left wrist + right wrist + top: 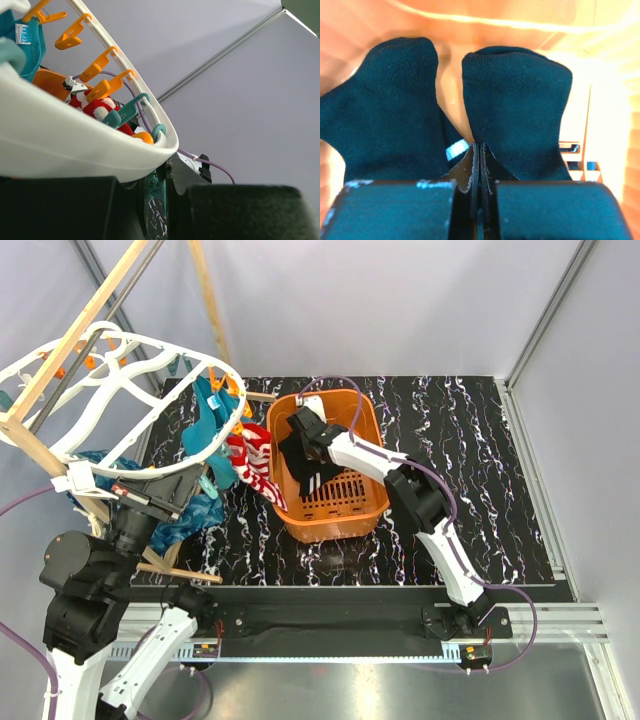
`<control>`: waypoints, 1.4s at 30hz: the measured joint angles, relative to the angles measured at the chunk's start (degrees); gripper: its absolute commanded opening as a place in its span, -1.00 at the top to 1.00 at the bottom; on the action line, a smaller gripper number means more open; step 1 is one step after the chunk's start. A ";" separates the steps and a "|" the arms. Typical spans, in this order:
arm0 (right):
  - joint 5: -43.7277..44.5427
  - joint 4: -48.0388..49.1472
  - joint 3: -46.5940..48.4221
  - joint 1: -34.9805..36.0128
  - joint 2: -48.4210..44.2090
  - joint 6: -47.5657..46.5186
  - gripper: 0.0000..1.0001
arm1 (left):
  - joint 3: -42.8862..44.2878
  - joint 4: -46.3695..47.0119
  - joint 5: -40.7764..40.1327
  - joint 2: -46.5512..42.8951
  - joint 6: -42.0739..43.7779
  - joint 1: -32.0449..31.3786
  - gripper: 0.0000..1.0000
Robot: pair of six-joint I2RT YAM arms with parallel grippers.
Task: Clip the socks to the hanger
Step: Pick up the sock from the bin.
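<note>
The white oval hanger (150, 340) tilts at the back left; its rim (75, 150) fills the left wrist view, with orange pegs (97, 65) along it. A red-and-white striped sock (258, 465) hangs from its right end. My left gripper (200, 480) is shut at the hanger's near edge, with a teal peg (157, 192) between its fingers. Black socks (520, 100) lie in the orange basket (340, 525). My right gripper (298, 428) reaches into the basket, jaws pressed together on the black sock (300, 468) at their tips (479, 147).
A wooden pole frame (70, 340) carries the hanger. Teal-blue cloths (205, 420) hang from the hanger and lie bunched below it (190, 515). The basket stands mid-table on the black marbled mat (470, 470). Grey walls close in all round.
</note>
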 measured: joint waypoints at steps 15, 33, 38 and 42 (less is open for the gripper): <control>-4.98 2.14 -12.72 -0.15 -22.84 0.00 1.00 | 0.00 -0.04 -0.13 -0.11 0.09 0.00 1.00; -14.62 9.55 -23.21 -0.31 -32.98 5.77 0.70 | 0.00 -0.15 -0.13 -0.39 -0.04 -0.04 1.00; -14.62 10.10 -22.80 -1.07 -29.90 6.45 -0.08 | 0.00 -0.26 -0.11 -0.39 -0.04 -0.04 1.00; -13.86 8.55 -18.88 -1.53 -25.33 4.00 -0.38 | 0.00 -0.85 -0.17 -0.63 -0.02 -0.04 1.00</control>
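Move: The right-hand black sock lies on the bin floor about 3 cm ahead of the right hand and 3 cm to its right, barely below it. The other black sock lies about 2 cm ahead and 4 cm left. The red-striped sock hangs outside the bin, some 12 cm left, 5 cm back and 10 cm higher. From the left hand, the right-hand black sock is roughly 35 cm ahead, 18 cm right and 40 cm below. From the black socks on the bin floor, the right hand, its fingers already shut at the right-hand sock's edge, rises about 20 cm, drawing back some 5 cm and rolling roughly 20 degrees, left side up. It then sinks about 8 cm towards the socks, opening wide and edging forward again late in the descent. ##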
